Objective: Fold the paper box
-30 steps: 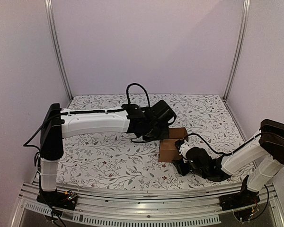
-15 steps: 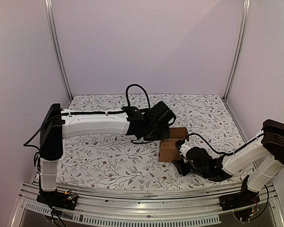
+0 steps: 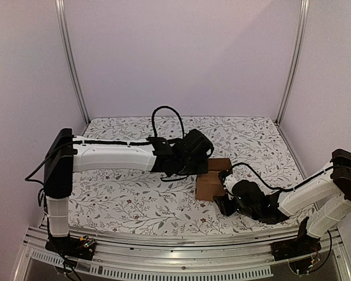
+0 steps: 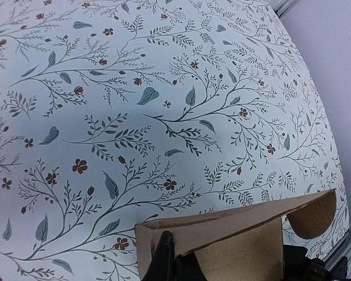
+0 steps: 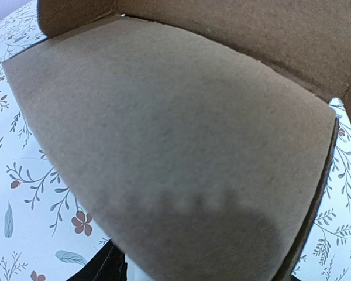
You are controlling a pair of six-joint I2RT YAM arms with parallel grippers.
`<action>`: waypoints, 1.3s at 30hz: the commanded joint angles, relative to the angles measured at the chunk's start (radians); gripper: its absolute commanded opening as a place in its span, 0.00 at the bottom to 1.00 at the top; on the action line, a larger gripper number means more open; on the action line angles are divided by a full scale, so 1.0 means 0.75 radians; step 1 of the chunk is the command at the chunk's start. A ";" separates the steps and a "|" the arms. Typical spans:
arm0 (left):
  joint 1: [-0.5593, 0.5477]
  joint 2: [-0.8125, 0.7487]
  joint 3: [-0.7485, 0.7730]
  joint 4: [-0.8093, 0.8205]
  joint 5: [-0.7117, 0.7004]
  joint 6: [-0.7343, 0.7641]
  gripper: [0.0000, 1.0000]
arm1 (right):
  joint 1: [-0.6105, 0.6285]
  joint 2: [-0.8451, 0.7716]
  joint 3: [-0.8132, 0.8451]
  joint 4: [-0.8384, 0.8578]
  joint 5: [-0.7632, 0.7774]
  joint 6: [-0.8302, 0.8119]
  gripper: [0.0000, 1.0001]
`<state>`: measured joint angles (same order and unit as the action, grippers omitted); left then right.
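The paper box (image 3: 210,185) is a brown cardboard piece, partly formed, standing on the floral mat mid-right. My left gripper (image 3: 203,166) reaches over its far left top edge. In the left wrist view the box (image 4: 240,234) fills the bottom, and my black fingers (image 4: 164,260) sit close together at its upper wall, pinching it. My right gripper (image 3: 223,198) is low at the box's near right side. In the right wrist view a wide cardboard flap (image 5: 175,134) covers the jaws; only a dark bit of finger (image 5: 99,266) shows.
The floral mat (image 3: 128,199) covers the table. Metal frame posts (image 3: 70,64) stand at the back corners, with pale walls behind. A metal rail (image 3: 175,246) runs along the near edge by the arm bases.
My left arm has barely moved and kept its gripper at the box's top edge. My right arm has stayed about where it was. The box has stayed in place.
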<state>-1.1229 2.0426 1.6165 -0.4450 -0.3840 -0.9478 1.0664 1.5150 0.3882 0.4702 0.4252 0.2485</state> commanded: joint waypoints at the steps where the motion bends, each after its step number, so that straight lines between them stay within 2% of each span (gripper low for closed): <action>1: -0.055 0.084 -0.159 -0.286 0.166 0.047 0.00 | 0.020 -0.035 0.044 0.052 -0.015 0.011 0.60; 13: -0.055 0.006 -0.270 -0.242 0.175 0.093 0.00 | 0.020 -0.043 0.069 0.048 0.015 0.017 0.60; 24: -0.057 0.042 -0.256 -0.235 0.138 0.097 0.00 | 0.020 -0.225 0.062 0.044 0.061 0.091 0.73; 30: -0.057 0.052 -0.238 -0.243 0.124 0.096 0.00 | 0.021 -0.413 0.083 -0.131 0.102 0.067 0.84; 36: -0.059 0.064 -0.221 -0.252 0.121 0.096 0.00 | 0.020 -0.602 0.167 -0.415 0.178 0.056 0.86; 39: -0.061 0.070 -0.214 -0.256 0.118 0.093 0.00 | 0.020 -0.628 0.255 -0.643 0.242 0.073 0.85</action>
<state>-1.1385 1.9835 1.5188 -0.3882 -0.4007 -0.8841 1.0752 1.0752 0.5018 0.2291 0.5240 0.2962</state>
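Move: The right hand is low at the paper box's near right side, fingers partly open; the box's middle is about 3 cm ahead, 3 cm left and roughly 1 cm below. From that hand the upright lid stands about 8 cm ahead, 1 cm left and 4 cm higher. The left hand is shut at the lid's left end, the box's middle about 4 cm back, 2 cm right and 8 cm below it. The right hand rises about 15 cm clear of the box, opening wider, while the left keeps pinching the lid. ##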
